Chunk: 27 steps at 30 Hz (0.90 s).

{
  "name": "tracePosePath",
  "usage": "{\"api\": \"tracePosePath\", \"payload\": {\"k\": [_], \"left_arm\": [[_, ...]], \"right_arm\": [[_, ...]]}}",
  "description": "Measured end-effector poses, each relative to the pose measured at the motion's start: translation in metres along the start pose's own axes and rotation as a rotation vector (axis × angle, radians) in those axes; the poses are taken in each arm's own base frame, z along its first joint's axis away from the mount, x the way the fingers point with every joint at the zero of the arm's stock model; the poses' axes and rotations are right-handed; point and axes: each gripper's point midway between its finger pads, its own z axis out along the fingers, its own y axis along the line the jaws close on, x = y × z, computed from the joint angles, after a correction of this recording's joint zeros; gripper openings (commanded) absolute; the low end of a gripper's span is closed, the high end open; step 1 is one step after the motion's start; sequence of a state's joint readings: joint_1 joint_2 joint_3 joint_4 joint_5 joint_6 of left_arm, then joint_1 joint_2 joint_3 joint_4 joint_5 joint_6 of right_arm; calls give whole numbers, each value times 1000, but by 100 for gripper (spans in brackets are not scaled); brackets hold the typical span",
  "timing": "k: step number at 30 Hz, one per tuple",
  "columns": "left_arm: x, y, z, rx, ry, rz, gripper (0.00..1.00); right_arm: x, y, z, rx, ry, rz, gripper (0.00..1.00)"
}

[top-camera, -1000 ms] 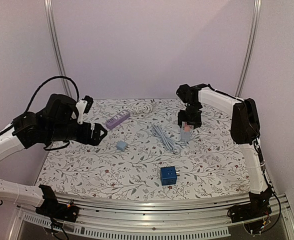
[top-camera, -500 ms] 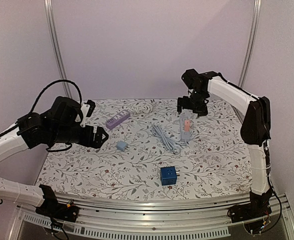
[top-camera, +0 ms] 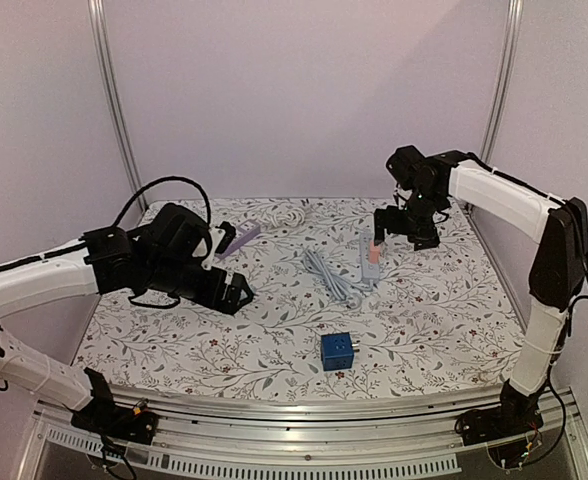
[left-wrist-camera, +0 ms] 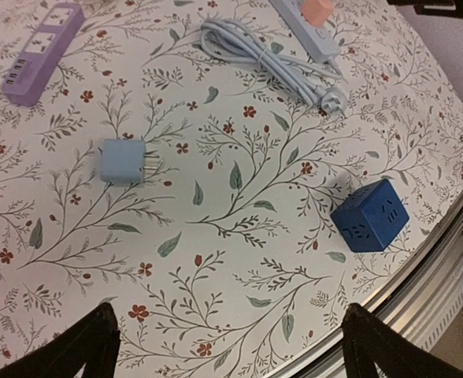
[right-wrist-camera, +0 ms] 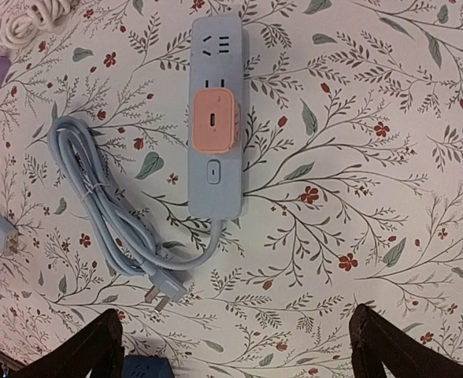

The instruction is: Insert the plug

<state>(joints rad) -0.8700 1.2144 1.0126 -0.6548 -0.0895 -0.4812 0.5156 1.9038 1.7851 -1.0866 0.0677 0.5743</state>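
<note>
A pink plug (right-wrist-camera: 214,120) sits pushed into the grey power strip (right-wrist-camera: 216,189), also seen as pink plug (top-camera: 373,251) on the strip (top-camera: 366,266) at the back right. My right gripper (right-wrist-camera: 237,335) hangs open above the strip with nothing between its fingers; it shows as right gripper (top-camera: 406,230) in the top view. A small light blue plug (left-wrist-camera: 123,161) lies loose on the cloth. My left gripper (left-wrist-camera: 231,337) is open and empty, hovering high above it, and hides it in the top view as left gripper (top-camera: 236,292).
The strip's coiled grey cable (right-wrist-camera: 98,205) lies beside it, prongs free. A blue cube socket (top-camera: 336,350) stands front centre. A purple power strip (top-camera: 236,238) and a white cord (top-camera: 286,214) lie at the back. The floral table (top-camera: 424,320) ends in a metal rail.
My right gripper opened, let go of the pink plug in the strip and rose back to the right. My left arm swung right over the light blue plug.
</note>
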Motion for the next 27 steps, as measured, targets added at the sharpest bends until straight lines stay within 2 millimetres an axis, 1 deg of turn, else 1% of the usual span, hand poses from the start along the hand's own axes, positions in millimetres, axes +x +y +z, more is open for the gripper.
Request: {"api": "tracePosePath", "payload": {"k": [2, 4, 7, 10, 13, 16, 18, 23, 27], "left_arm": [[6, -14, 12, 26, 28, 38, 99], [17, -31, 28, 53, 71, 92, 97], [29, -52, 47, 81, 110, 188, 97], [34, -72, 59, 112, 112, 305, 97], [27, -87, 62, 155, 58, 423, 99], [17, -100, 61, 207, 0, 543, 99], [14, -108, 64, 236, -15, 612, 100], [15, -132, 84, 326, 9, 747, 97], [22, -143, 106, 364, 48, 807, 97]], "right_arm": [[12, -4, 0, -8, 18, 6, 99], [25, -9, 2, -12, 38, 16, 99], [40, -13, 4, -22, 62, 32, 99], [50, -15, 4, -37, 75, 51, 99], [54, -16, -1, -55, 71, 68, 99], [55, -13, -3, -73, 66, 80, 99], [55, -12, -4, -83, 66, 90, 99], [57, -12, -4, -88, 66, 103, 99], [58, -13, -9, -93, 59, 111, 99]]}}
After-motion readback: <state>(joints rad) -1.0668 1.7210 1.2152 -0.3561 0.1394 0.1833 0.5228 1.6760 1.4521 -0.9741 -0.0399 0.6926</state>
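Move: The dark blue plug lies about 22 cm to the left hand's right, 4 cm back and some 15 cm below. The light blue plug is roughly 12 cm straight ahead of that hand, and the grey cord's plug end about 12 cm ahead and 26 cm to its right, both on the table. From the right hand, the dark blue plug is some 21 cm back and 13 cm left; the pink plug sits 7 cm ahead, 2 cm left, 11 cm below. The left hand, empty and wide open, sweeps about 17 cm to the right towards the dark blue plug, easing 3 cm back early on and sinking some 6 cm in two dips with a slight rise between, while the wrist swings clockwise nearly 50 degrees; it touches nothing. The right hand, also open and already clear of the pink plug, draws back about 6 cm towards its base, most of it early, and sinks only slightly. ##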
